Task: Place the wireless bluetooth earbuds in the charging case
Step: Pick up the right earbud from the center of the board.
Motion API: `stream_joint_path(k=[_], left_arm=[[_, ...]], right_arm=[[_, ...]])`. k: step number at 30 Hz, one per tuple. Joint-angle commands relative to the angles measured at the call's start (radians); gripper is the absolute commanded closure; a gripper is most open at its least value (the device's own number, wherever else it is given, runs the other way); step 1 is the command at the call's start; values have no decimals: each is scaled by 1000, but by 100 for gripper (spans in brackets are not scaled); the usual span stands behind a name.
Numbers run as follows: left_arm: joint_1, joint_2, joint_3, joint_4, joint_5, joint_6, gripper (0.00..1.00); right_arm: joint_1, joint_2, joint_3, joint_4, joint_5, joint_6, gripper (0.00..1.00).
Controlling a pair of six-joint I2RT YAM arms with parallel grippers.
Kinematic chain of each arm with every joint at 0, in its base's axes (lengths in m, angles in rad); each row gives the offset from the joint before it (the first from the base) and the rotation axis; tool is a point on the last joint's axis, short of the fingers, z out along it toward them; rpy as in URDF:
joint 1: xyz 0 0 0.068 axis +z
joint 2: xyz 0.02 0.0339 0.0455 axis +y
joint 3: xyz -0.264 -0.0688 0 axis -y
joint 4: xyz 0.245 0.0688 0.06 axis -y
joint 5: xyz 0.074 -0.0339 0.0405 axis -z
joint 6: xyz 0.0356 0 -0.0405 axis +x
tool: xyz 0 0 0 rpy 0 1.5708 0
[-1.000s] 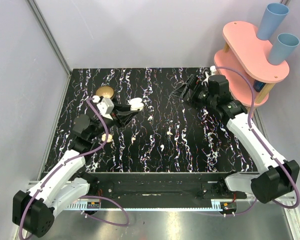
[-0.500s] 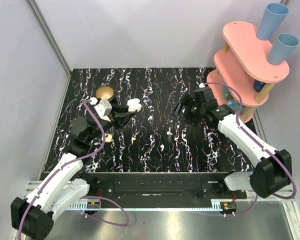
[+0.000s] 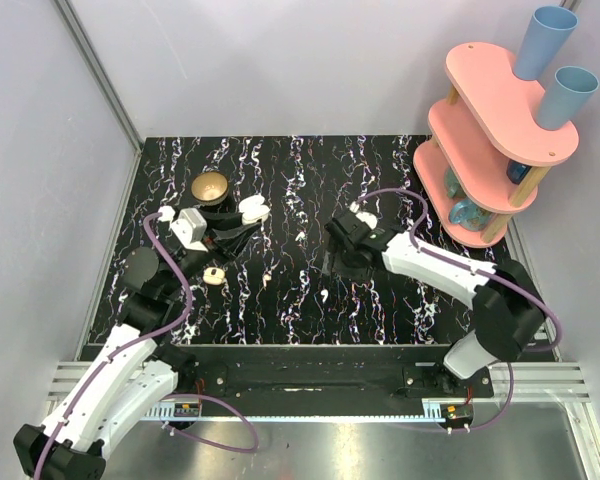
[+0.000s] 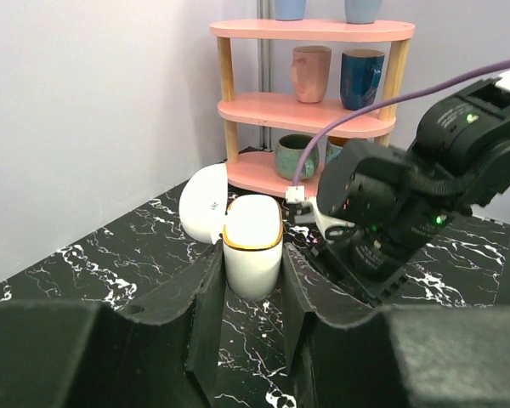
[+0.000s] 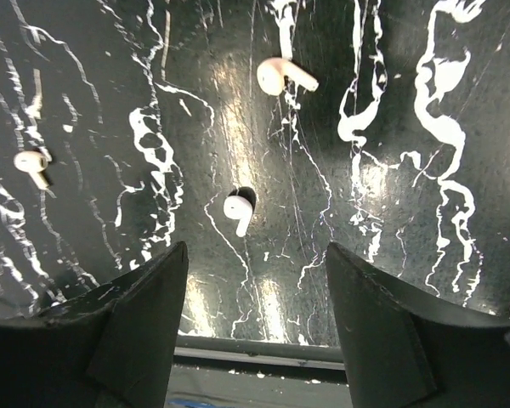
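Note:
My left gripper (image 4: 252, 257) (image 3: 240, 222) is shut on the white charging case (image 4: 253, 245) (image 3: 253, 208), held upright above the table's left side. Its lid (image 4: 202, 204) hangs open to the left. In the top view my right gripper (image 3: 335, 260) hovers over the middle of the table. It (image 5: 255, 255) is open with nothing between its fingers. Three white earbuds lie on the black marbled table below it: one (image 5: 238, 209) just ahead of the fingertips, one (image 5: 286, 76) farther off, one (image 5: 31, 163) at the left. The top view shows two earbuds (image 3: 301, 237) (image 3: 323, 297).
A brass bowl (image 3: 211, 186) stands behind the left gripper. A pink tiered shelf (image 3: 490, 140) (image 4: 310, 106) with blue cups (image 3: 543, 40) and mugs fills the back right corner. A small cream object (image 3: 213, 276) lies beside the left arm. The table's near rail (image 5: 263, 348) shows under the right fingers.
The right arm has swung from the shelf at the back right to the table's middle, over the earbuds, and its jaws have narrowed somewhat. The left gripper has drifted slightly left with the case.

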Motion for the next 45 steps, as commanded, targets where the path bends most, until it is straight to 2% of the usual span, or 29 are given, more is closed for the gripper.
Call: stream_joint_path(k=[1, 10, 12, 45], left_arm=[[4, -30, 0, -34, -41, 24, 100], [4, -81, -23, -54, -31, 16, 100], [4, -83, -26, -56, -31, 15, 100], [4, -72, -37, -59, -55, 21, 100]], right_arm=[[69, 73, 45, -10, 76, 66, 28], [106, 179, 73, 0, 83, 83, 39], [108, 199, 82, 2, 83, 78, 46], [106, 320, 140, -12, 73, 60, 50]])
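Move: The right earbud lies beneath the open right fingers, about 10 cm down, some 3 cm to their left and 3 cm back. Near it on the board, a bigger white earbud lies about 5 cm ahead of the hand, neither left nor right of it, and a third earbud about 17 cm left and 1 cm ahead. From the left hand, which holds the open charging case, the right earbud is some 16 cm right, level fore-and-aft, and 35 cm below. Down and to its left the right hand sinks onto the right earbud, about 7 cm lower, quick at first and then creeping, after an early dip of 2 cm back towards the base that is half made good. The wrist tips some 10 degrees nearer to straight down while the fingers narrow by about a third, staying open either side of the earbud. The left hand keeps hold of the case and settles about 2 cm lower. ##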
